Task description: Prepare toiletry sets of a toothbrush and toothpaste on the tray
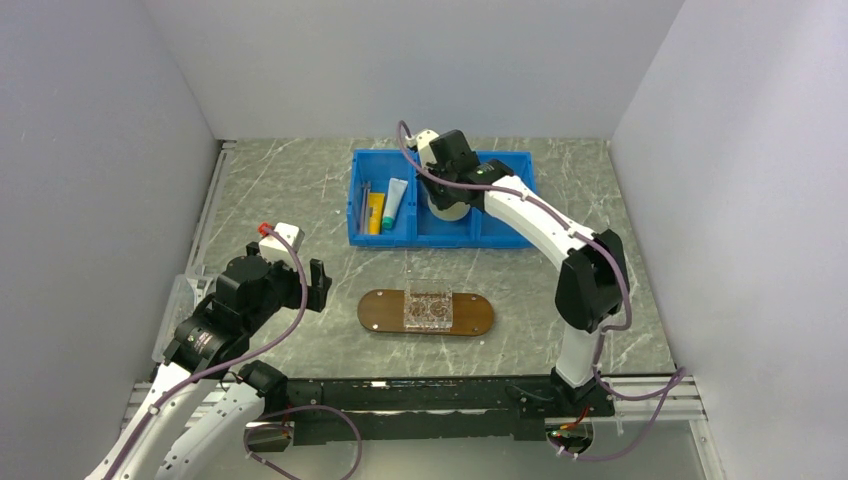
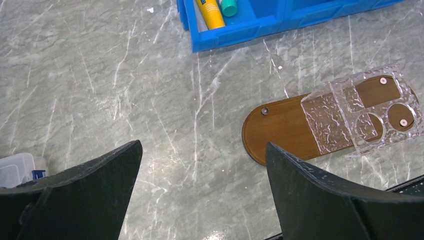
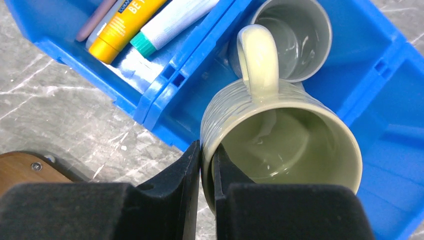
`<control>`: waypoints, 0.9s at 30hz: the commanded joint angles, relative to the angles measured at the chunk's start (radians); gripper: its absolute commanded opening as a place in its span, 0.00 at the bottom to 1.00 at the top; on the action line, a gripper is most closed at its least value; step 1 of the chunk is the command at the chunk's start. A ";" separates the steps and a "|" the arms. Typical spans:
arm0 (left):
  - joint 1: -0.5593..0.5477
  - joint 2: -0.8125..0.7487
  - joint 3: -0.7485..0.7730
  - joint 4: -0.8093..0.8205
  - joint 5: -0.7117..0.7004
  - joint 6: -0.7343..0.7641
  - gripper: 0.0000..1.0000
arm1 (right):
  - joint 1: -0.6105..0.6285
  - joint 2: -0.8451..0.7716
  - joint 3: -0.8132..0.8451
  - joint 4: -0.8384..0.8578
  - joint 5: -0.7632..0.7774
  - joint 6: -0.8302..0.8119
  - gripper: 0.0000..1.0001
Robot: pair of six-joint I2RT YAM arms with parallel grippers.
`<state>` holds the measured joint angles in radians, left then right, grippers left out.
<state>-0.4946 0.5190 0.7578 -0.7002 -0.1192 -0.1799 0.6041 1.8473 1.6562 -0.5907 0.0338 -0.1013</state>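
Observation:
The dark-brown wooden tray (image 1: 380,312) (image 2: 280,131) lies on the table with a clear square holder (image 1: 428,308) (image 2: 361,115) on it. A yellow tube (image 1: 375,213) (image 3: 120,27), a white tube with a teal end (image 1: 396,202) (image 3: 170,21) and thin toothbrushes (image 1: 364,205) (image 3: 95,22) lie in the left compartment of the blue bin (image 1: 440,240). My right gripper (image 3: 206,150) is shut on the rim of a pale green mug (image 3: 280,145) over the bin's middle compartment. My left gripper (image 2: 202,145) hangs open over bare table, left of the tray.
A grey mug (image 3: 295,35) stands in the bin just behind the green mug's handle. A small clear plastic container (image 2: 15,170) sits at the table's left edge. White walls close in the left, back and right sides.

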 commanded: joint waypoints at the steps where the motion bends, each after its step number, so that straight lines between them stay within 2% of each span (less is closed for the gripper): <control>1: -0.004 -0.009 0.009 0.027 -0.003 -0.003 0.99 | 0.032 -0.125 0.076 0.024 0.082 -0.013 0.00; 6: -0.004 -0.014 0.011 0.024 -0.017 -0.004 0.99 | 0.104 -0.178 0.071 0.011 0.079 -0.049 0.00; 15: -0.004 -0.053 0.015 0.011 -0.083 -0.014 0.99 | 0.230 -0.248 0.071 -0.025 -0.028 -0.135 0.00; 20: -0.003 -0.099 0.020 -0.009 -0.194 -0.033 0.99 | 0.306 -0.288 0.019 0.011 -0.079 -0.222 0.00; 27: -0.002 -0.171 0.026 -0.042 -0.374 -0.079 0.99 | 0.385 -0.377 -0.139 0.139 -0.189 -0.364 0.00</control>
<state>-0.4946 0.3828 0.7578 -0.7296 -0.3412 -0.2111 0.9573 1.5784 1.5642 -0.6487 -0.0792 -0.3248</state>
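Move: My right hand already has the green mug by its rim above the box. The bare left end of the tray lies about 20 cm back, 13 cm left and 17 below; the clear holder on the tray is 20 cm back and 4 left. In the box, the grey mug is roughly 10 cm ahead and 2 left, the white toothpaste 4 ahead and 12 left. From my left hand, that tray end is some 17 cm right, 1 ahead and 21 below. Keeping my pinch on the green mug's rim, I carry it up about 7 cm, then mostly back some 16 cm and left about 9, from over the box towards the tray's left end, levelling off and turning counter-clockwise some 35 degrees. Later my left hand, open and empty, eases left and slightly up, away from the tray, turning a little counter-clockwise. ##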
